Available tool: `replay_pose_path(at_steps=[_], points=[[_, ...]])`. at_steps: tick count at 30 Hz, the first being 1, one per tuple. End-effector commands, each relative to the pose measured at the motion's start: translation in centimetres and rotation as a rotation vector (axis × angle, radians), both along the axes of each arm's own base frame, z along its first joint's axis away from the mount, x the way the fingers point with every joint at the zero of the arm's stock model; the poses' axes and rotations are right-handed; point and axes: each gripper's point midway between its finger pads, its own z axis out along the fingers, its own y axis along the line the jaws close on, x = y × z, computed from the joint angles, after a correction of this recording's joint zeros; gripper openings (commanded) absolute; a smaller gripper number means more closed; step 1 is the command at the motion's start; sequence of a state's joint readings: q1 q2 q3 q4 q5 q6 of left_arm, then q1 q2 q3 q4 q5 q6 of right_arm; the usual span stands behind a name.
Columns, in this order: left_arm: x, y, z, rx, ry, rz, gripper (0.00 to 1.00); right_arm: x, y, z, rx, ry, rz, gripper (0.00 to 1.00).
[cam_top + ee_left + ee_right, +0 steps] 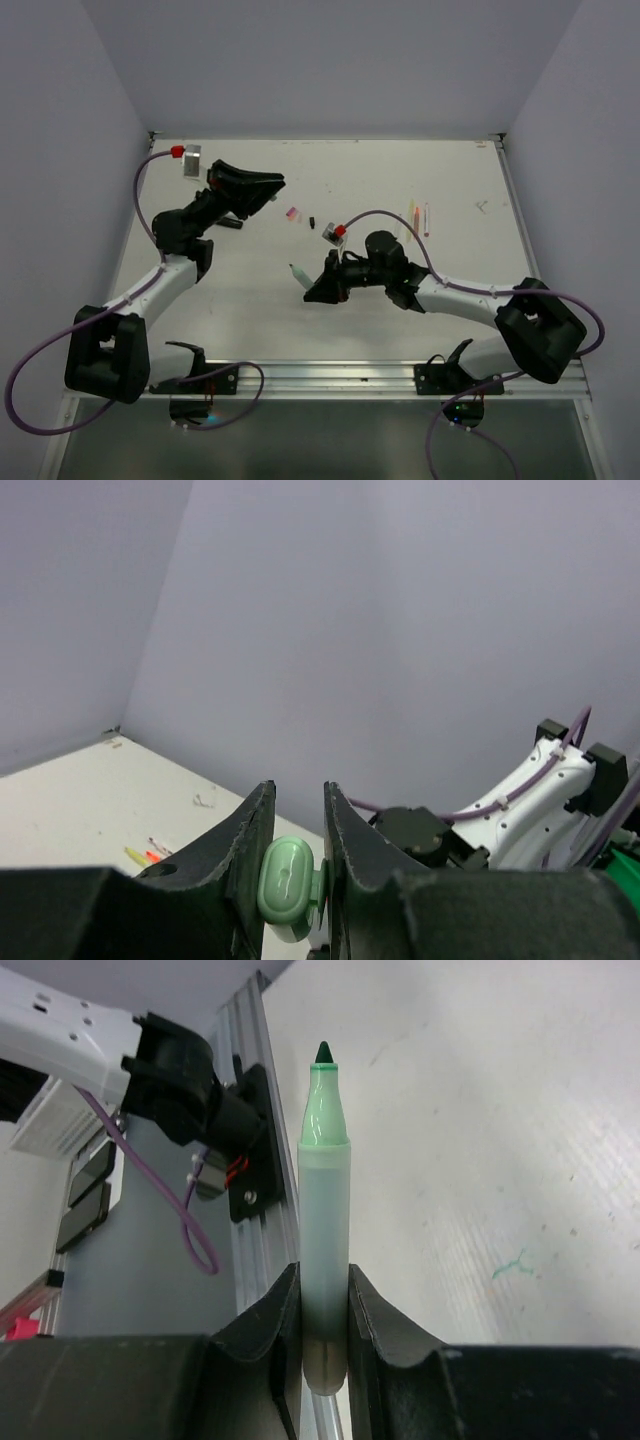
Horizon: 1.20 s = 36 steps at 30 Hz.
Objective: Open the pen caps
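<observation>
My left gripper (272, 190) hangs raised over the back left of the table, shut on a pale green pen cap (288, 885) that is pinched end-on between its fingers (250, 830). Near the table's middle my right gripper (312, 290) is shut on the barrel of a pale green pen (325, 1200). That pen is uncapped, and its dark green tip (323, 1052) points away from the jaws. The cap and the pen are apart. A pink cap (292, 213) and a black cap (312, 222) lie loose on the table between the two arms.
Slim yellow and orange pens (418, 216) lie at the back right. A black pen (230, 225) lies by the left arm. A metal rail (330, 375) runs along the near edge. A green ink mark (510, 1265) is on the tabletop. Grey walls enclose the table.
</observation>
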<state>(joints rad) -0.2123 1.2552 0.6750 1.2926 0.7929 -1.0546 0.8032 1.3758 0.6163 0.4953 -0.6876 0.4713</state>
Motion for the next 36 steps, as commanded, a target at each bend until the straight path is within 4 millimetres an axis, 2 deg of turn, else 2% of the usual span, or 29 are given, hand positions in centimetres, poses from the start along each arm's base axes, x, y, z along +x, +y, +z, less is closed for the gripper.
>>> replay_pose_path(at_steps=[1,3,6,9,10,12,13,15,16,17,19,20,21,22,23,24,25,26,28,29,31,32,36], points=[[-0.8,2.0,5.3,-0.157,-0.196,0.109,0.0,-0.9,-0.1,0.3,0.005,0.007,0.044,0.0],[-0.5,2.0,5.3,-0.161,-0.183,0.116,0.0,-1.0,-0.3,0.3,-0.002,0.004,0.036,0.0],[0.8,1.7,4.2,-0.114,-0.127,0.131,0.0,-0.2,-0.8,0.4,-0.025,-0.019,-0.017,0.0],[3.2,1.2,2.0,-0.025,-0.006,0.17,0.0,2.3,-2.0,0.0,-0.093,-0.044,-0.144,0.0],[4.6,1.0,0.3,0.025,0.097,0.185,0.0,3.0,-2.5,0.4,-0.097,-0.058,-0.184,0.0],[6.1,0.8,-1.3,0.092,0.152,0.229,0.0,5.9,-4.4,-0.2,-0.161,-0.053,-0.342,0.0],[7.0,0.6,-2.7,0.143,0.241,0.24,0.0,6.9,-5.2,-0.2,-0.178,-0.05,-0.399,0.0],[8.7,0.3,-4.7,0.23,0.289,0.297,0.0,10.2,-8.3,-1.1,-0.265,-0.028,-0.583,0.0],[9.4,0.2,-5.7,0.278,0.354,0.315,0.0,11.1,-9.2,-1.3,-0.29,-0.021,-0.638,0.0],[10.0,-0.6,-7.4,0.333,0.384,0.322,0.0,12.9,-11.0,-1.6,-0.341,-0.018,-0.742,0.0],[11.2,-1.1,-8.8,0.398,0.461,0.351,0.0,14.5,-12.6,-1.7,-0.379,-0.013,-0.838,0.0],[11.7,-2.2,-11.0,0.443,0.51,0.333,0.0,15.4,-13.4,-2.0,-0.414,-0.002,-0.887,0.0],[12.4,-2.8,-10.8,0.459,0.513,0.338,0.0,16.7,-14.8,-2.2,-0.436,0.006,-0.972,0.0],[12.5,-3.3,-12.3,0.498,0.557,0.329,0.0,17.3,-15.3,-2.4,-0.447,0.013,-1.004,0.0],[12.8,-4.5,-14.7,0.549,0.599,0.31,0.0,18.4,-16.0,-2.9,-0.467,0.029,-1.04,0.0],[13.5,-5.1,-14.6,0.562,0.604,0.322,0.0,19.0,-16.3,-3.1,-0.48,0.037,-1.06,0.0],[13.4,-5.3,-16.5,0.61,0.662,0.32,0.0,20.0,-16.8,-2.7,-0.486,0.035,-1.098,0.0],[13.6,-6.1,-18.8,0.652,0.706,0.311,0.0,20.6,-17.1,-3.3,-0.505,0.045,-1.115,0.0],[14.3,-6.6,-20.0,0.685,0.737,0.322,0.0,21.7,-18.3,-5.0,-0.56,0.074,-1.153,0.0],[14.4,-7.0,-21.7,0.712,0.76,0.318,0.0,22.4,-18.3,-4.9,-0.557,0.075,-1.161,0.0],[15.1,-7.3,-22.6,0.729,0.776,0.339,0.0,23.3,-19.2,-6.3,-0.595,0.095,-1.184,0.0],[15.1,-7.6,-24.0,0.751,0.797,0.336,0.0,23.8,-19.3,-6.3,-0.593,0.089,-1.191,0.0],[15.8,-8.6,-25.9,0.766,0.821,0.35,0.0,24.6,-20.4,-8.4,-0.637,0.121,-1.2,0.0]])
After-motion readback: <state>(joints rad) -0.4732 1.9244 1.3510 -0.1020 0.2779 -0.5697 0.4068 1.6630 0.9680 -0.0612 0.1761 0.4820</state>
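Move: The left hand, holding the green cap, is bound for bare table about 17 cm ahead, 10 cm right and 37 cm below; the black cap lies some 4 cm left of that spot, the purple cap about 20 cm straight ahead of the hand. The right hand holds the uncapped green pen; its place is roughly 27 cm ahead, 20 cm right and 16 cm down, with the grey pen 4 cm and the yellow pen 7 cm right of it. Left lowers its cap 27 cm and forward towards the black cap; right carries its pen 30 cm forward-right. ##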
